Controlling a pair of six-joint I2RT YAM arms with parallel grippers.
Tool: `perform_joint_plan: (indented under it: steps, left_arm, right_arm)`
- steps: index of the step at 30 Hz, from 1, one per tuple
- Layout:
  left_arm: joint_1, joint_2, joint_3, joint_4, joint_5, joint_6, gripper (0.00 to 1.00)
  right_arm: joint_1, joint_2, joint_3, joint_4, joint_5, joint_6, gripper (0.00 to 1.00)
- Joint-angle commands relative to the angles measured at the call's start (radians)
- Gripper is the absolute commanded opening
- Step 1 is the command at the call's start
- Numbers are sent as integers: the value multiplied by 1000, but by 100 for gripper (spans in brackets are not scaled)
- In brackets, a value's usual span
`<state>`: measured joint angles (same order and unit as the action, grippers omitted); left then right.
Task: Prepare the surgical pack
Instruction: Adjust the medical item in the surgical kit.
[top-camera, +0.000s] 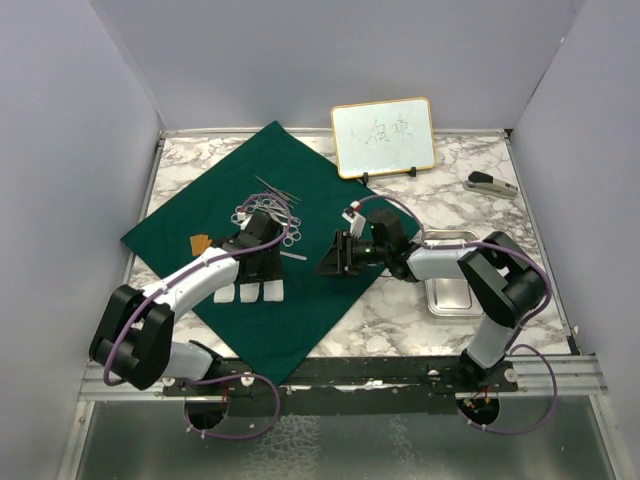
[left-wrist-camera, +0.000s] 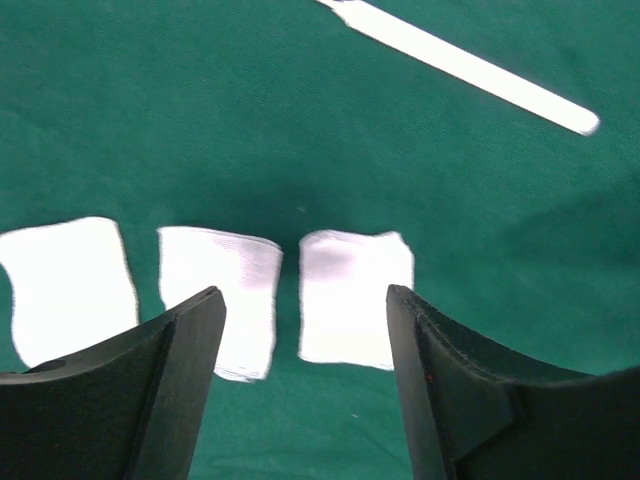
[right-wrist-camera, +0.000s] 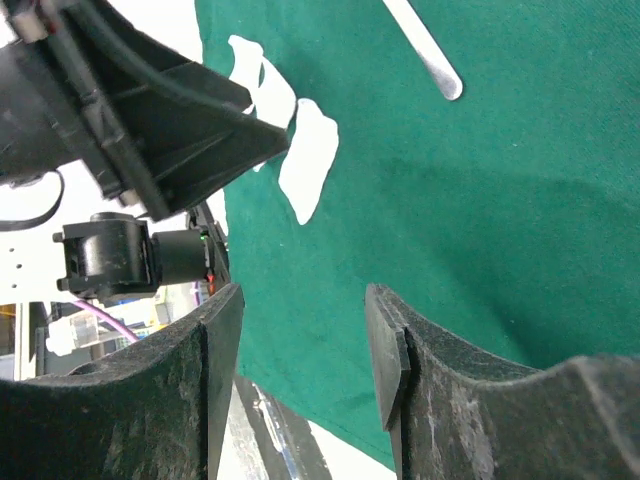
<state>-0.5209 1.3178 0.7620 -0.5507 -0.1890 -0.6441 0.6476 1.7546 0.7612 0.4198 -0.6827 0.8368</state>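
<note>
The dark green cloth (top-camera: 300, 300) lies diagonally across the marble table. Silver scissor-like instruments (top-camera: 268, 207) sit in a pile near its middle. Three white gauze squares (top-camera: 248, 293) form a row on the cloth; in the left wrist view they are the left gauze (left-wrist-camera: 70, 285), the middle gauze (left-wrist-camera: 225, 300) and the right gauze (left-wrist-camera: 350, 295). My left gripper (left-wrist-camera: 305, 300) hovers open just above them, holding nothing. A flat silver handle (left-wrist-camera: 470, 70) lies beyond. My right gripper (right-wrist-camera: 303, 295) is open and empty over the cloth's right part (right-wrist-camera: 450, 250). The steel tray (top-camera: 452, 297) sits on the table under the right arm.
A gold-framed whiteboard (top-camera: 383, 137) stands at the back. A small grey tool (top-camera: 490, 183) lies at the back right. An orange scrap (top-camera: 201, 243) rests on the cloth beside the left arm. The two grippers are close together, the left one (right-wrist-camera: 130, 110) filling the right wrist view's upper left.
</note>
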Motion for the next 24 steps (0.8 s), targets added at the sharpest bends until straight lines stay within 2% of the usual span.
perform_joint_plan:
  steps: [1, 6, 9, 12, 18, 24]
  left_arm:
    - [27, 46, 62, -63, -96, 38, 64]
    - [-122, 51, 88, -173, -273, -35, 57]
    - [-215, 108, 120, -289, -392, -116, 50]
    - [-298, 183, 152, -412, -481, -213, 49]
    - [-331, 272, 173, -486, -539, -291, 46]
    - [-331, 307, 169, -466, -520, -273, 46]
  right_arm:
    - [14, -14, 25, 25, 11, -4, 52]
    - [14, -21, 4, 29, 7, -17, 52]
    - [14, -19, -4, 39, -7, -17, 52]
    - [11, -22, -7, 34, -19, -25, 52]
    - [-24, -69, -42, 8, -21, -35, 52]
    - [-83, -135, -92, 4, -36, -56, 52]
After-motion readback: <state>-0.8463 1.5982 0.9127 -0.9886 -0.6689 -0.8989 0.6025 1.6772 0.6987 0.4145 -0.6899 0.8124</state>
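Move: The middle gauze pad of the row of three lies under the left hand's near side, about 3 cm back, 4 cm to its left and 5 cm below. In that same row, the right gauze is about 2 cm to the hand's right and the left gauze about 10 cm to its left; the scalpel lies some 5 cm ahead and 5 cm right. From the right hand, the middle gauze is some 17 cm left, 4 cm back and 7 cm below. The left hand draws back about 5 cm and, mostly in the later part, eases some 3 cm left and a touch lower towards the near edge of the middle gauze pad, while its wrist rolls some 35 degrees so that the fingers slant down to the left and narrow partway without closing on anything. The empty right hand waits partly open, then at the very end starts to draw off to the right, away from the gauze row, by about 2 cm. ##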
